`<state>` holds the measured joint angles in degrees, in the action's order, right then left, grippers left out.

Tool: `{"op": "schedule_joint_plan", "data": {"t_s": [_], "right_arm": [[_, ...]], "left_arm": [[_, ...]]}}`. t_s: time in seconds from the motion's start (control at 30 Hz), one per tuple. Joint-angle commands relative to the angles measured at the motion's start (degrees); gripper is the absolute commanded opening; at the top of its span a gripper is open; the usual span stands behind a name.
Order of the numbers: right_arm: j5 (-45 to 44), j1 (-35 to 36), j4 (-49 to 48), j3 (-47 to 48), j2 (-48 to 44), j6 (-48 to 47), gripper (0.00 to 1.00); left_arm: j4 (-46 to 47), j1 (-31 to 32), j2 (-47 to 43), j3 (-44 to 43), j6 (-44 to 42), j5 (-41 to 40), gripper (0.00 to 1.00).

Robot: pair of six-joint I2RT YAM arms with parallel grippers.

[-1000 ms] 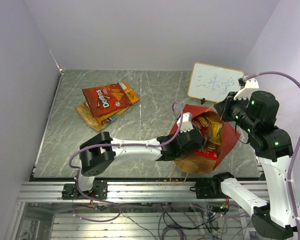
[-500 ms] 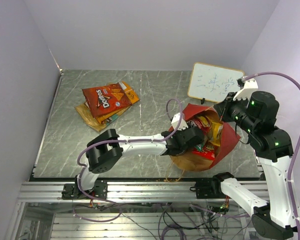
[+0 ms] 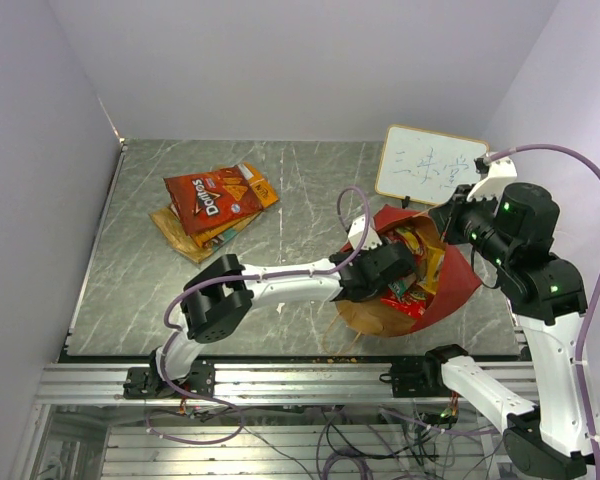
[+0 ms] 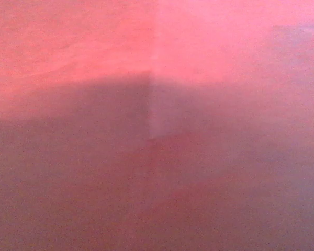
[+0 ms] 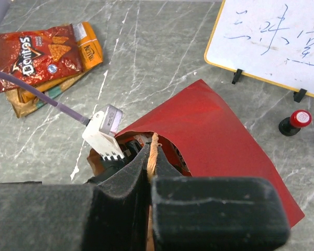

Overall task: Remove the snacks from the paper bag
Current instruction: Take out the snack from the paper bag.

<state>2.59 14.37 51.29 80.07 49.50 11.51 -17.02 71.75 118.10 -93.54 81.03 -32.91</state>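
The paper bag (image 3: 462, 281), red outside and brown inside, lies on its side at the table's right with its mouth facing left. My right gripper (image 5: 152, 151) is shut on its orange cord handle (image 5: 154, 142) and holds the upper lip up. My left gripper (image 3: 402, 270) reaches into the mouth among colourful snacks (image 3: 421, 257); its jaws are hidden there. The left wrist view shows only blurred red paper (image 4: 157, 63). A red-orange Doritos bag (image 3: 211, 196), an orange packet (image 3: 261, 186) and a tan flat pack (image 3: 179, 234) lie stacked at the far left.
A white writing board (image 3: 427, 166) stands just behind the bag at the far right. A small red-capped black object (image 5: 295, 122) sits beside the board's foot. The left arm's purple cable (image 3: 352, 205) arches over the bag mouth. The table's front edge (image 3: 280, 355) runs just below the bag.
My left gripper has pushed deeper into the bag, toward the right and a little farther back. The bag's brown lower lip has shifted slightly. The right gripper has stayed put on the handle.
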Motion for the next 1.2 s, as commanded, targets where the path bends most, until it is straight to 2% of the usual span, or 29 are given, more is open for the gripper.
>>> {"op": "schedule_joint_plan", "data": {"t_s": [0.0, 0.23, 0.53, 0.77, 0.87, 0.97, 1.1, 1.17], "right_arm": [[0.29, 0.13, -3.72, 0.67, -1.64, -0.59, 0.0], [0.46, 0.2, -3.77, 0.53, -1.92, -1.02, 0.0], [0.29, 0.15, -3.54, 0.3, -2.41, -1.78, 0.0], [0.8, 0.19, -3.22, 0.51, -2.86, -1.18, 0.0], [0.83, 0.16, -3.34, 0.33, -2.53, -0.92, 0.0], [0.48, 0.13, -3.11, 0.23, -2.51, -0.3, 0.0], [0.22, 0.14, -2.22, 0.69, -2.63, -0.04, 0.0], [-0.37, 0.17, -1.88, 0.9, -2.59, -0.44, 0.0]], "left_arm": [[-1.9, -0.9, 1.69, -5.28, -0.38, -0.91, 0.44], [-5.98, -1.25, 5.2, -6.4, 4.94, 1.6, 0.43], [-7.51, -2.05, 6.61, -6.93, 6.53, 2.74, 0.49], [-4.91, -2.97, 8.96, -10.92, 1.74, 2.11, 0.35], [-1.38, -3.89, 9.22, -11.22, -1.71, 3.49, 0.36], [0.59, -4.94, 10.0, -10.74, -1.58, 5.88, 0.36], [3.68, -5.3, 10.83, -11.27, -4.08, 7.84, 0.19], [2.93, -5.3, 10.89, -13.47, -7.25, 7.89, 0.14]]}}
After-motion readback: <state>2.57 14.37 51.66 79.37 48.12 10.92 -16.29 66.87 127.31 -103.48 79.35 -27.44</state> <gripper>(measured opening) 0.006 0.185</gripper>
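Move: The left hand, part open, is already inside the bag's mouth. The orange-red packet it reaches for lies about 5 cm ahead, 3 cm to its right and 4 cm lower. The yellow packet is roughly 8 cm to this hand's right, level with it; the red packet near the mouth is some 7 cm back and 4 cm right. From the right hand, shut on the bag's cord, the orange-red packet is about 5 cm ahead and some 27 cm down. Still against the bag with its fingers inside, the left hand bobs up about a centimetre, dips roughly 3 cm into the packets, then pushes forward and a little right, ending about 5 cm farther out. The fingers go from half open to nearly shut as it goes deeper. The right hand keeps its hold on the cord and stays in place. ##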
